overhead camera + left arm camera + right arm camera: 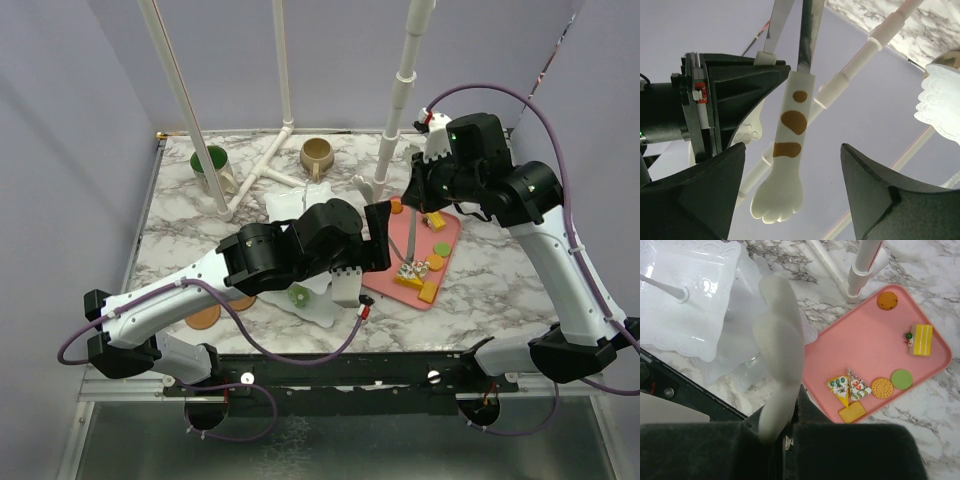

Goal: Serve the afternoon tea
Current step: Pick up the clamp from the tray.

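The white tiered stand stands mid-table, and one plate edge shows in the left wrist view. The green-lined mug and the tan mug sit at the back. Toy pastries lie on the pink tray: a cookie, a yellow cake slice, a green macaron and decorated wedges. My right gripper is shut on the tongs, which hang over the tray. My left gripper is open around a paw-shaped tong tip without touching it.
White pipe poles rise at the back of the marble table, with a pipe frame lying between the mugs. Orange discs lie at the near left beside my left arm. A small green pastry rests on the stand's lower plate.
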### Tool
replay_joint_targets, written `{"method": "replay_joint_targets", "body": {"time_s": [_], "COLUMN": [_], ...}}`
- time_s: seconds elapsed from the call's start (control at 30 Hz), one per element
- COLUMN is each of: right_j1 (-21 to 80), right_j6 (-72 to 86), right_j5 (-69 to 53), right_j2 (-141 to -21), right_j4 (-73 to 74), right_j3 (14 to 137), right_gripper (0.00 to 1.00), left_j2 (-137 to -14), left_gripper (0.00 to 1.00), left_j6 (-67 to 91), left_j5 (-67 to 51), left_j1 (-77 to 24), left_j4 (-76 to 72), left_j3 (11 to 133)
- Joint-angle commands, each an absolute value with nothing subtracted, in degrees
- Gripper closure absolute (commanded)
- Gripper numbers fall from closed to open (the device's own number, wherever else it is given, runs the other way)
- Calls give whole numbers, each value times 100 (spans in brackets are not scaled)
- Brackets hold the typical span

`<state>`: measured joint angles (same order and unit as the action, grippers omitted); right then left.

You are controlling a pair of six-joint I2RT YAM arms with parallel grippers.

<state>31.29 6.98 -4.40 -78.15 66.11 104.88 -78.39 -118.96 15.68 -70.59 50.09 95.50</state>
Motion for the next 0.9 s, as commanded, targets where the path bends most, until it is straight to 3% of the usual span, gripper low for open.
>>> {"method": "replay_joint_targets", "body": {"time_s": [0.0, 0.07, 0.23, 0.37, 0.63, 0.7, 0.77, 0.8, 0.87], "right_j1": [3147, 3147, 3146, 3146, 3147, 3147, 3146, 3142, 3146], "right_j6": [694, 694, 674, 676, 739, 800, 872, 909, 940], "right_j5": [-796, -960, -1241, -1293, -1152, -939, -810, -740, -685], "right_j2": [-7664, -7646, -7562, -7520, -7256, -7114, -6875, -6729, -6310], "right_j4": [6635, 6571, 6473, 6381, 5973, 5764, 5378, 5112, 4395], "right_j3": [10425, 10410, 10318, 10290, 10514, 10592, 10583, 10524, 10121], "right_gripper": [99, 99, 97, 87, 54, 28, 10, 3, 0], "left_j2": [-7811, -7768, -7709, -7642, -7582, -7549, -7528, -7512, -7502], "left_gripper": [26, 31, 55, 67, 78, 79, 80, 80, 80], "left_j6": [-13077, -13053, -12900, -12728, -11618, -11300, -10973, -10824, -10449], "left_j5": [2039, 1931, 1822, 1663, 1446, 1346, 1245, 1215, 1105], "left_j1": [-7076, -7083, -7065, -7059, -7057, -7058, -7058, -7058, -7057], "left_j4": [4152, 3929, 3577, 3480, 3214, 3087, 2993, 2927, 2742], "left_j3": [9315, 9161, 8918, 8853, 8832, 8752, 8679, 8637, 8589]}}
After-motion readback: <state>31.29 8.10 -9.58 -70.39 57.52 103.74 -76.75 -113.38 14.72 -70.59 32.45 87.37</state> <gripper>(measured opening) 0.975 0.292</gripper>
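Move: The clamp is already in the air, one cat-paw handle in the shut right fingers, right at that hand's point. Its brown-spotted handle, the left hand's aim, lies between the wide left fingertips, some 2 cm ahead and 2 cm right, and about 5 cm back, 5 cm left and 3 cm above the right hand. From the left hand, the right-held handle is about 7 cm ahead, 7 cm right, slightly lower; the pink tray 7 cm ahead, 11 cm right, far below. Rightward about 2 cm, with a little forward travel, the left hand edges onto the spotted handle and closes until it pinches it, then rises slightly as its wrist rolls. The right hand, first creeping back about 2 cm with its grip kept, opens wide to let go of its handle and lifts some 6 cm, its wrist tipping up. ##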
